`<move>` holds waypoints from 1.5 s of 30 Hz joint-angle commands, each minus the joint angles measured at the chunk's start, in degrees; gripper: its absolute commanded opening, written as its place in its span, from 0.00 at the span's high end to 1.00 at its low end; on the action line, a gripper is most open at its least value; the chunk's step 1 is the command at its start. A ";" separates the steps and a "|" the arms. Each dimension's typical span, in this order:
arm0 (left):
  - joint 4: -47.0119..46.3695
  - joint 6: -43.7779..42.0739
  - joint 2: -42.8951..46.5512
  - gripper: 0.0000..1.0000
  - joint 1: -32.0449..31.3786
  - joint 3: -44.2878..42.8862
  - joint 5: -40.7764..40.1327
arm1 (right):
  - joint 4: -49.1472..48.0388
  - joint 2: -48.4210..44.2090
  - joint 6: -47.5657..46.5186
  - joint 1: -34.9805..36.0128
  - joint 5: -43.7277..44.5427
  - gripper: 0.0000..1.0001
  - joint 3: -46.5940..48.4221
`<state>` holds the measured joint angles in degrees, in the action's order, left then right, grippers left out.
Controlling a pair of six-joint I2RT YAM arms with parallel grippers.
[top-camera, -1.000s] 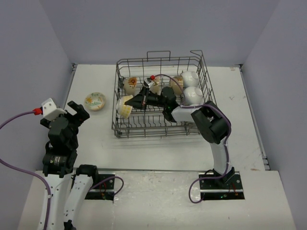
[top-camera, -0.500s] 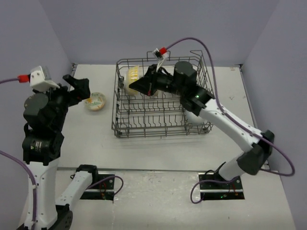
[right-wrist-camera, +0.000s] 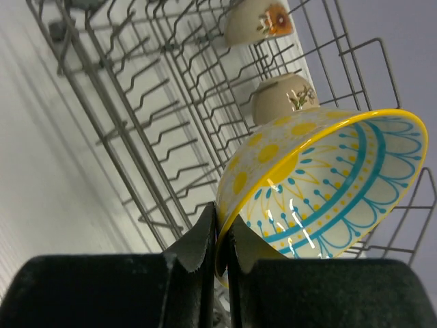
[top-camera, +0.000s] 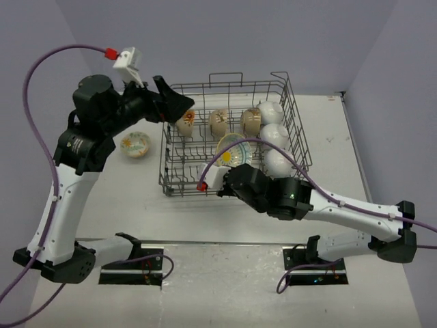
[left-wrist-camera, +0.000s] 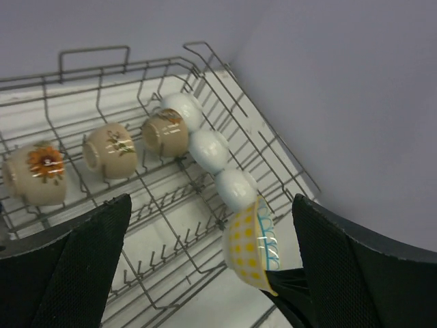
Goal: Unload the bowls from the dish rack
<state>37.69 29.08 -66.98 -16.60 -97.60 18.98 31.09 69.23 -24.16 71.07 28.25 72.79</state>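
The grey wire dish rack (top-camera: 295,123) stands at the table's far middle. My right gripper (top-camera: 231,171) is shut on the rim of a yellow bowl with teal lines (top-camera: 233,150), tilted above the rack's front rows. In the right wrist view both fingers pinch that bowl (right-wrist-camera: 328,184) at its rim, the right gripper (right-wrist-camera: 222,239) below it. Three cream patterned bowls (top-camera: 218,121) and three white bowls (top-camera: 274,135) lie along the rack's back and right side. My left gripper (top-camera: 179,108) hangs open over the rack's far left corner; in the left wrist view this gripper (left-wrist-camera: 212,273) has nothing between its fingers.
A cream bowl with a floral pattern (top-camera: 135,144) sits on the table left of the rack. The rack's raised handle loops (top-camera: 225,76) stand up at the back. Grey walls close in the table on the left, back and right.
My left arm rose from low at the near left and swung over to the rack's far left corner. My right gripper carried the yellow bowl from the rack's far left to above its front middle.
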 commanded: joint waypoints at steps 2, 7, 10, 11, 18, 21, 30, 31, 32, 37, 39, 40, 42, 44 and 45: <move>6.15 -4.03 -6.14 0.00 -13.17 -4.70 -6.91 | 3.36 -1.98 -11.34 4.42 9.64 1.00 -0.80; 4.95 -4.12 -10.09 0.00 -22.85 0.82 -14.06 | 1.96 -7.96 -15.03 7.15 0.25 1.00 -6.25; 3.53 -4.03 -12.03 0.00 -26.02 1.98 -12.66 | -0.33 -10.95 -16.79 8.03 -4.07 1.00 -9.33; 3.70 -4.03 -12.47 0.00 -27.59 1.80 -13.61 | -0.59 -11.40 -16.88 8.03 -4.25 1.00 -10.03; 7.13 -4.82 -13.70 0.03 -30.51 2.67 -20.74 | 1.60 -12.02 -16.62 8.03 -1.36 1.00 -9.69; 8.45 -5.00 -14.49 0.05 -31.65 2.94 -22.23 | 2.74 -11.14 -16.62 7.95 -0.30 1.00 -8.81; 11.88 -4.56 -14.32 0.21 -33.41 4.26 -26.10 | 3.45 -9.47 -18.02 7.95 2.33 1.00 -7.40; 11.88 -4.47 -14.32 0.22 -33.67 4.35 -25.75 | 3.36 -9.21 -18.29 7.95 2.77 1.00 -7.40; 11.97 -4.47 -14.32 0.23 -33.85 4.52 -25.75 | 3.10 -8.59 -18.72 7.95 4.25 1.00 -7.32; 12.41 -4.12 -14.67 0.22 -34.20 5.23 -25.14 | 1.52 -7.36 -20.39 7.51 5.15 1.00 -6.18; 12.84 -4.12 -14.93 0.28 -34.29 5.40 -25.57 | 0.64 -7.44 -21.36 7.16 5.67 1.00 -6.09; 13.11 -4.12 -14.93 0.32 -34.29 5.40 -26.27 | 0.64 -7.44 -21.45 6.63 5.85 1.00 -5.82; 13.72 -4.03 -15.11 0.43 -34.29 5.67 -27.41 | 0.38 -7.53 -21.28 6.45 5.68 1.00 -5.38; 13.64 -4.03 -15.28 0.53 -34.29 6.02 -28.56 | -0.94 -7.36 -21.71 6.45 4.98 1.00 -5.56; 13.55 -4.12 -15.37 0.59 -34.29 6.11 -28.91 | -1.29 -6.75 -21.72 6.45 4.71 1.00 -5.82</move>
<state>49.06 25.96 -82.19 -51.03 -92.23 -6.48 35.20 62.72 -44.45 77.93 30.11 63.86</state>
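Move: The yellow-dotted bowl, already held by the rim in the right gripper, lies about 17 cm right of the left hand, 3 cm back and some 16 cm below. From the right hand its middle is about 5 cm ahead, 2 cm right and 1 cm higher; the left gripper is 8 cm ahead, 14 left and 17 up. In the rack, 29 cm below the left hand, the sunflower bowl stands 13 cm straight ahead and the brown middle bowl 12 ahead, 13 right. Sweeping right and down, about 13 and 18 cm with a little back, the left hand comes onto the bowl's free rim, quick at first, then easing down as its fingers tip downward some 30 degrees and close to half open around the wall, one inside, one outside. The right hand keeps its rim grip, drawing back 5 cm while sinking and drifting right, turning, then creeping 2 cm forward. ##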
